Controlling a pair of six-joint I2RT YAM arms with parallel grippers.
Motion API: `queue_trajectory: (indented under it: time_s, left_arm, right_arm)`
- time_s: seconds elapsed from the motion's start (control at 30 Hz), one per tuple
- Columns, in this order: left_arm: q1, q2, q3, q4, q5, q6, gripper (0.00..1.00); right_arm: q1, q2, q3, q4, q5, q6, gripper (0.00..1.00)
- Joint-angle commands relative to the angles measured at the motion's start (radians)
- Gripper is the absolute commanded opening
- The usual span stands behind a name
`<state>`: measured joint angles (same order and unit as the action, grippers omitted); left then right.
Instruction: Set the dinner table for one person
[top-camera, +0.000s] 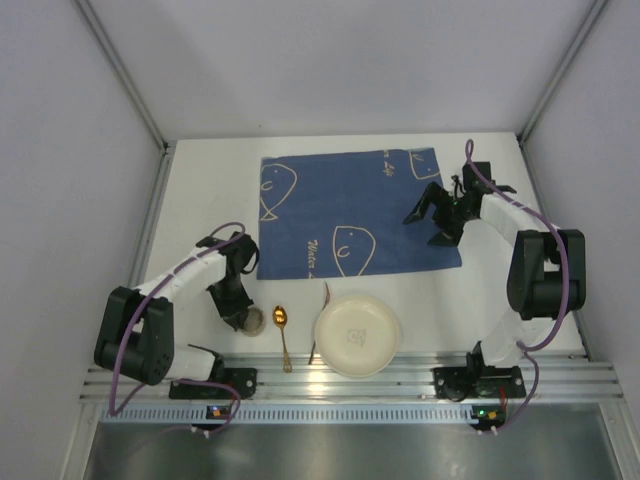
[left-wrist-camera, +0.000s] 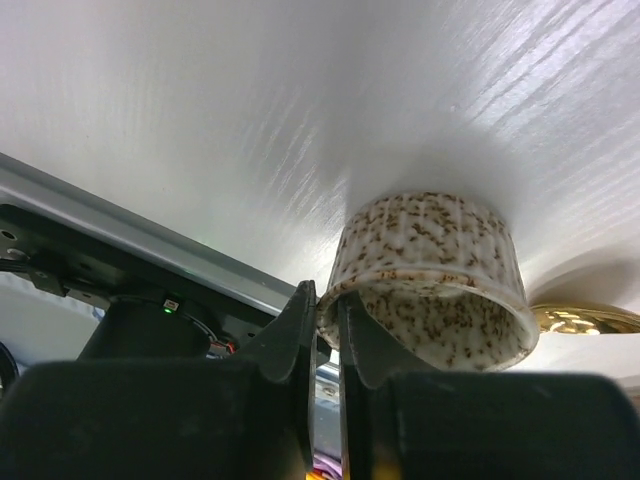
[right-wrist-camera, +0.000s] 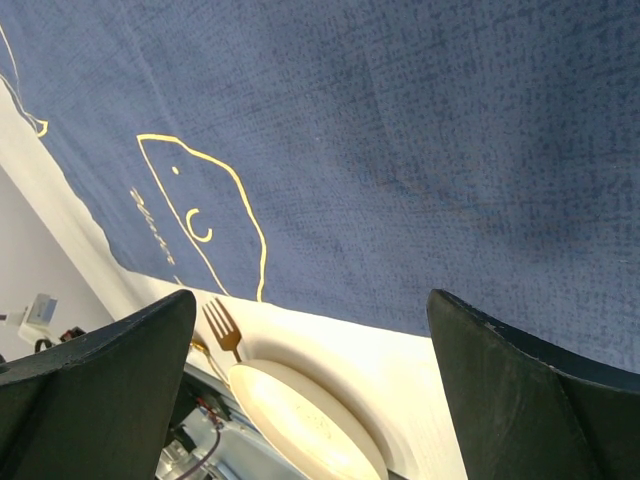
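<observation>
On the white dinner table (top-camera: 205, 195) lies a blue cloth (top-camera: 350, 205) with fish outlines. Near the front edge a speckled cup (top-camera: 251, 321) stands upright, and my left gripper (top-camera: 238, 312) is shut on its rim. The left wrist view shows the cup (left-wrist-camera: 430, 260) with one finger inside the mouth and one outside, the left gripper (left-wrist-camera: 328, 310) pinching the wall. A cream plate (top-camera: 358, 335), a gold spoon (top-camera: 281, 322) and a fork (top-camera: 325, 297) half under the plate lie nearby. My right gripper (top-camera: 441, 216) hangs open over the cloth's right side, holding nothing.
A ribbed aluminium rail (top-camera: 350, 385) runs along the near edge with both arm bases on it. Grey walls close in the table at left, right and back. In the right wrist view the fork (right-wrist-camera: 222, 328) and plate (right-wrist-camera: 300, 420) lie beyond the cloth (right-wrist-camera: 400, 150).
</observation>
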<state>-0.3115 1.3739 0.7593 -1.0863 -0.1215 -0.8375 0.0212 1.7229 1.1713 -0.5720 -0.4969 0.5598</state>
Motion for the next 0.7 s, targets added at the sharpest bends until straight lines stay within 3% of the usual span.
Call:
queue_trajectory:
  time_s: [0.0, 0.17, 0.23, 0.37, 0.5, 0.67]
  left_arm:
    - [-0.003, 0.014, 0.053, -0.003, -0.073, -0.032, 0.0]
    - [-0.003, -0.047, 0.196, -0.049, -0.077, 0.003, 0.0]
    - [-0.003, -0.041, 0.309, -0.038, -0.069, 0.056, 0.0]
    - [-0.003, 0.081, 0.564, -0.015, -0.053, 0.161, 0.0]
    - [-0.005, 0.232, 0.741, -0.011, -0.038, 0.259, 0.0]
    - [-0.024, 0.393, 0.964, -0.043, -0.046, 0.278, 0.0]
  right_arm:
    - [-0.01, -0.025, 0.024, 0.004, 0.004, -0.014, 1.0]
    - [0.051, -0.048, 0.129, -0.072, 0.058, -0.035, 1.0]
    - [0.098, -0.025, 0.264, -0.127, 0.063, -0.037, 1.0]
    - [0.268, 0.079, 0.625, -0.244, 0.034, -0.063, 1.0]
    - [0.37, 0.219, 0.801, -0.302, -0.066, -0.052, 1.0]
    - [0.479, 0.328, 0.962, -0.345, -0.118, -0.046, 0.95]
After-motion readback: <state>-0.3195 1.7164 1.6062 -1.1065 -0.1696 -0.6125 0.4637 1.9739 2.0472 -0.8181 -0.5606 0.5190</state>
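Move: The left hand already pinches the cup's rim, the cup's middle roughly 3 cm to its right; the blue placemat's middle is some 24 cm ahead and 26 cm right. The spoon lies about 9 cm right and 4 cm back, the fork 17 cm right and level. From the open right hand, the cup is roughly 38 cm left, 22 cm back and 8 cm below, with the placemat's middle about 15 cm left and 2 cm ahead. Left carries the rim-pinched cup about 20 cm forward and up; open right swings left and up towards it. ##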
